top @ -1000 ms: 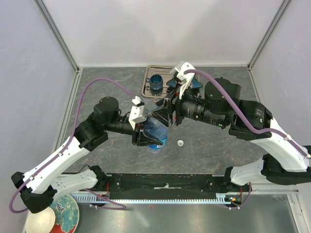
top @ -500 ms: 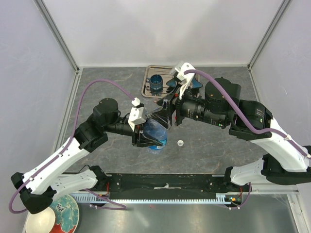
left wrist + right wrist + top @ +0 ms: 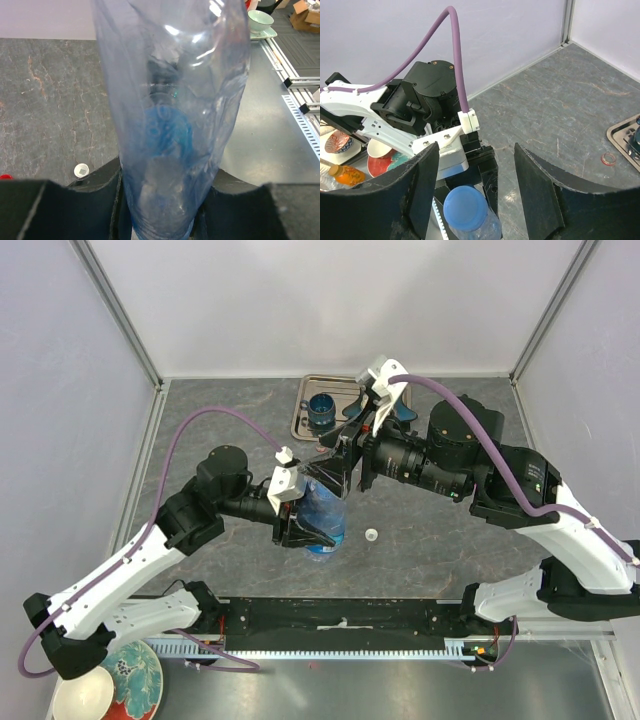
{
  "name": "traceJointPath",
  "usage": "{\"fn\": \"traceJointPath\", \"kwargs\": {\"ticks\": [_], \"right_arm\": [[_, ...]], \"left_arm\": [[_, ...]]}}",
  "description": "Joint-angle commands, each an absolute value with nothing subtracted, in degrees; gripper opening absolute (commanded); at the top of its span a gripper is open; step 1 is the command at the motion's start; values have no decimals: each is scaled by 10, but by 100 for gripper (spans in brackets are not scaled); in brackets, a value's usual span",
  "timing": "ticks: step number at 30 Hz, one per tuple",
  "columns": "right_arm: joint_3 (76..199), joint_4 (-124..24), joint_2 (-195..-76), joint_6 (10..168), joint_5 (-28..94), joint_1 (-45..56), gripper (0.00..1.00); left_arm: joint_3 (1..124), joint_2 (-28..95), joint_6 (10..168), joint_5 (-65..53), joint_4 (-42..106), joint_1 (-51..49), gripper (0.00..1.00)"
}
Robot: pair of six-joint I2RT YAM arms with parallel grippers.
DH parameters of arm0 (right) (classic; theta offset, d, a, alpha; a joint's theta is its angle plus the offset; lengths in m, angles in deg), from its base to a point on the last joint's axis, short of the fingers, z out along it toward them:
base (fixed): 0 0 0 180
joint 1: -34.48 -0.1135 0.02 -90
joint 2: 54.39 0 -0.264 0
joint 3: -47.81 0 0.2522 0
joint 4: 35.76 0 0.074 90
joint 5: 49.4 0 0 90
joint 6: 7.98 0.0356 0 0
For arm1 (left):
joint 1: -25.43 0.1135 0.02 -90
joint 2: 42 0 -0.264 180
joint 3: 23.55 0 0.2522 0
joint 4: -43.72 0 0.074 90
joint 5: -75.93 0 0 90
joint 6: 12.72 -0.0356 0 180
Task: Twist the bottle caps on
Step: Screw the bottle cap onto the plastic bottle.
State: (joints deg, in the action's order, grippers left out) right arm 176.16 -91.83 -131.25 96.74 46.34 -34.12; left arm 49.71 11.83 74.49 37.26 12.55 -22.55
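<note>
My left gripper [image 3: 310, 525] is shut on a transparent blue-tinted bottle [image 3: 325, 512] and holds it upright above the table. The bottle fills the left wrist view [image 3: 170, 115], with the jaws pressed on its lower body. A blue cap [image 3: 465, 207] sits on the bottle's neck. My right gripper [image 3: 335, 462] is open just above it, and its fingers [image 3: 420, 190] stand either side of the cap without touching it. A white cap [image 3: 371, 535] lies loose on the table to the right of the bottle and also shows in the left wrist view [image 3: 81, 170]. A red object [image 3: 4, 176] peeks in at the left edge.
A metal tray [image 3: 303, 418] at the back holds a dark blue cup [image 3: 322, 412]; the right arm hides the tray's right part. A small red ring [image 3: 607, 159] lies on the table near the tray. Bowls and plates sit off the table at front left [image 3: 110, 680].
The left gripper has stayed in place with the bottle. The right gripper has drawn up a little from the bottle top.
</note>
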Motion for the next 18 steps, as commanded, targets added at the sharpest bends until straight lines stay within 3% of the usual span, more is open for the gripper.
{"fn": "traceJointPath", "kwargs": {"ticks": [1, 8, 18], "right_arm": [[1782, -892, -1294, 956, 477, -338, 69], [1717, -866, -1223, 905, 426, -339, 69], [1695, -860, -1212, 844, 258, -336, 68]], "left_arm": [[490, 106, 751, 389, 143, -223, 2], [482, 95, 767, 416, 173, -214, 2], [503, 105, 820, 579, 228, -205, 2]]}}
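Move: The blue bottle cap sits on the bottle some 3 cm under the right gripper's open fingers and about 1 cm back. The bottle's middle is about 12 cm below that gripper and 3 cm back. On the table, roughly 48 cm lower, lie a white cap (6 cm ahead, 12 cm right) and a red cap (18 cm ahead, 10 cm right). From the left gripper, gripping the bottle, the blue cap is about 13 cm up, 5 cm ahead and 1 cm right. Take the open right gripper clear of the blue cap: start to the right, then swing back as well, about 5 cm each way with a rise of some 3 cm, tipping the fingers up and turning them counter-clockwise, both by 10 degrees or so. Keep the left gripper shut on the bottle, drawing it back a couple of centimetres and slightly up late on, with a small clockwise turn. ##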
